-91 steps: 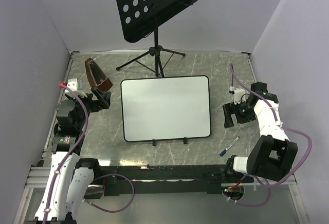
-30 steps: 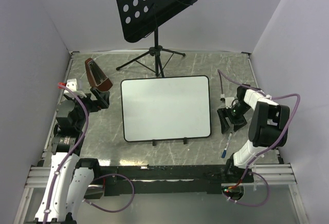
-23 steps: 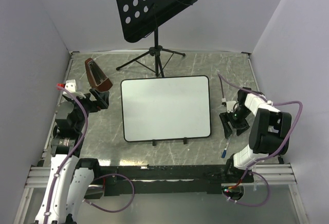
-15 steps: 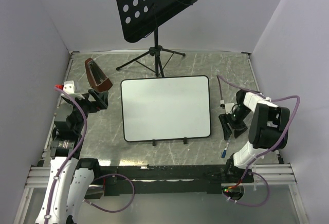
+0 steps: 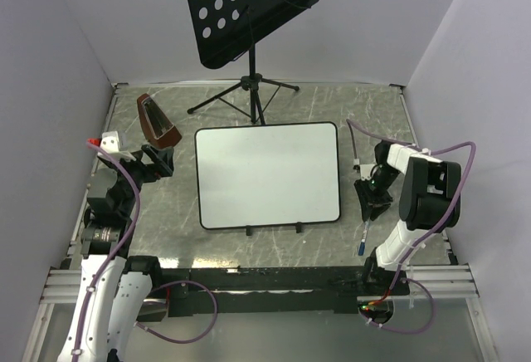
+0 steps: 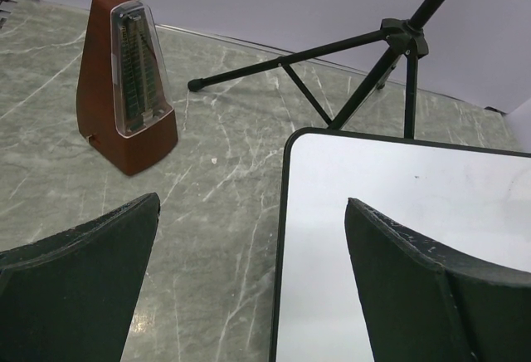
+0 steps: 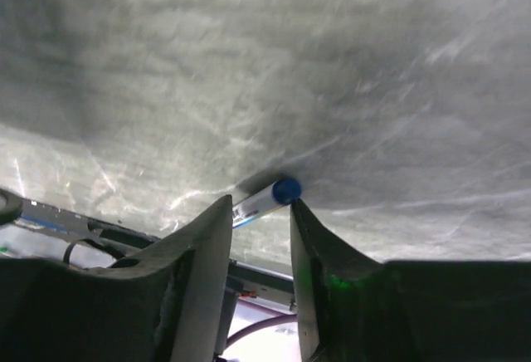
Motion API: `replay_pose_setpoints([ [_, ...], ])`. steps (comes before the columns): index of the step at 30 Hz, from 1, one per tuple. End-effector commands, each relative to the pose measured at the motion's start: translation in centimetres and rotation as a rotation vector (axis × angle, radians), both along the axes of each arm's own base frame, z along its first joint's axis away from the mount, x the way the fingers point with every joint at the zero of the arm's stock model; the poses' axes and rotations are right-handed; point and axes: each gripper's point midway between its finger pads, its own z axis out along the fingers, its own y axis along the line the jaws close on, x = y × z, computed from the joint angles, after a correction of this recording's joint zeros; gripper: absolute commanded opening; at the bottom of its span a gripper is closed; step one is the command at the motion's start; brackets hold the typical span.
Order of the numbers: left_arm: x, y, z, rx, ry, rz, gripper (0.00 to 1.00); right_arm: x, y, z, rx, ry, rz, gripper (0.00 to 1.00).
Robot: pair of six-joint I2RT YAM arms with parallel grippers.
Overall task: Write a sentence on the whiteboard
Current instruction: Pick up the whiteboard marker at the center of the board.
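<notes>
The whiteboard (image 5: 267,174) lies flat mid-table, white with a thin black rim; its face is blank and no sentence shows on it. A blue-capped marker (image 5: 366,237) lies on the table to the board's right. My right gripper (image 5: 371,201) is down at the marker's far end. In the right wrist view the marker (image 7: 274,193) lies at the fingertips of that gripper (image 7: 260,204), whose jaws stand narrowly apart, open. My left gripper (image 5: 158,163) hovers wide open at the board's left edge. In the left wrist view that gripper (image 6: 250,201) straddles the edge of the whiteboard (image 6: 415,212).
A brown metronome (image 5: 158,121) stands at the back left, also in the left wrist view (image 6: 126,80). A black perforated music stand (image 5: 249,13) rises behind the board, its tripod legs (image 6: 365,71) on the table. Two black clips (image 5: 274,229) sit on the board's near edge.
My right gripper has come down over the marker's end, and its jaws have narrowed round it. The left arm has drifted slightly; its gripper stays open.
</notes>
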Motion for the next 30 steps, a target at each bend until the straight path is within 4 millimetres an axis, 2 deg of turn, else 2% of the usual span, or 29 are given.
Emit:
replay_pose_setpoints([
  [1,0.0,0.2,1.1,0.006,-0.049,0.01,0.97,1.6,0.2,-0.4,-0.041,-0.025,-0.048,0.38],
  [6,-0.1,0.2,1.2,0.005,-0.052,0.01,0.97,1.2,1.7,0.0,0.017,0.005,-0.018,0.37],
  [9,-0.2,0.2,1.3,0.005,-0.057,0.012,0.97,1.0,1.9,-0.2,0.021,0.023,-0.008,0.38],
  [16,-0.3,0.3,1.5,0.003,-0.066,0.017,0.97,1.1,1.0,-1.4,-0.076,0.03,0.004,0.37],
  [19,-0.3,0.3,1.5,0.003,-0.067,0.017,0.97,1.5,0.0,-1.9,-0.149,0.007,-0.006,0.36],
  [22,-0.4,0.3,1.6,0.003,-0.072,0.017,0.97,2.1,-0.5,-2.0,-0.183,-0.04,-0.024,0.3],
  [25,-0.5,0.3,1.7,0.003,-0.077,0.018,0.97,2.5,-0.4,-2.0,-0.177,-0.058,-0.034,0.2],
  [29,-0.5,0.4,1.8,0.001,-0.081,0.021,0.97,4.5,-0.5,-1.4,-0.158,-0.113,-0.057,0.07],
  [30,-0.6,0.4,1.8,0.001,-0.083,0.024,0.97,5.1,-0.7,-1.3,-0.162,-0.13,-0.061,0.07],
])
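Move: The marker lies just under the right fingertips by its far end; its middle is about 6 cm back from the right hand, level sideways and roughly 1 cm lower. The whiteboard's middle is some 13 cm ahead and 33 cm to the left of that hand, the board's nearer black clip about 4 cm back and 23 cm left. From the left hand, the marker is around 13 cm back, 57 cm right and 27 cm below. Keep the right gripper low over the table, fingers down about the marker's far blue end. Slide it about 1.5 cm left, then ease back right by half of that, sinking slightly and rolling its left side down some 5 degrees, while you shut the half-open fingers until they pinch that end. ##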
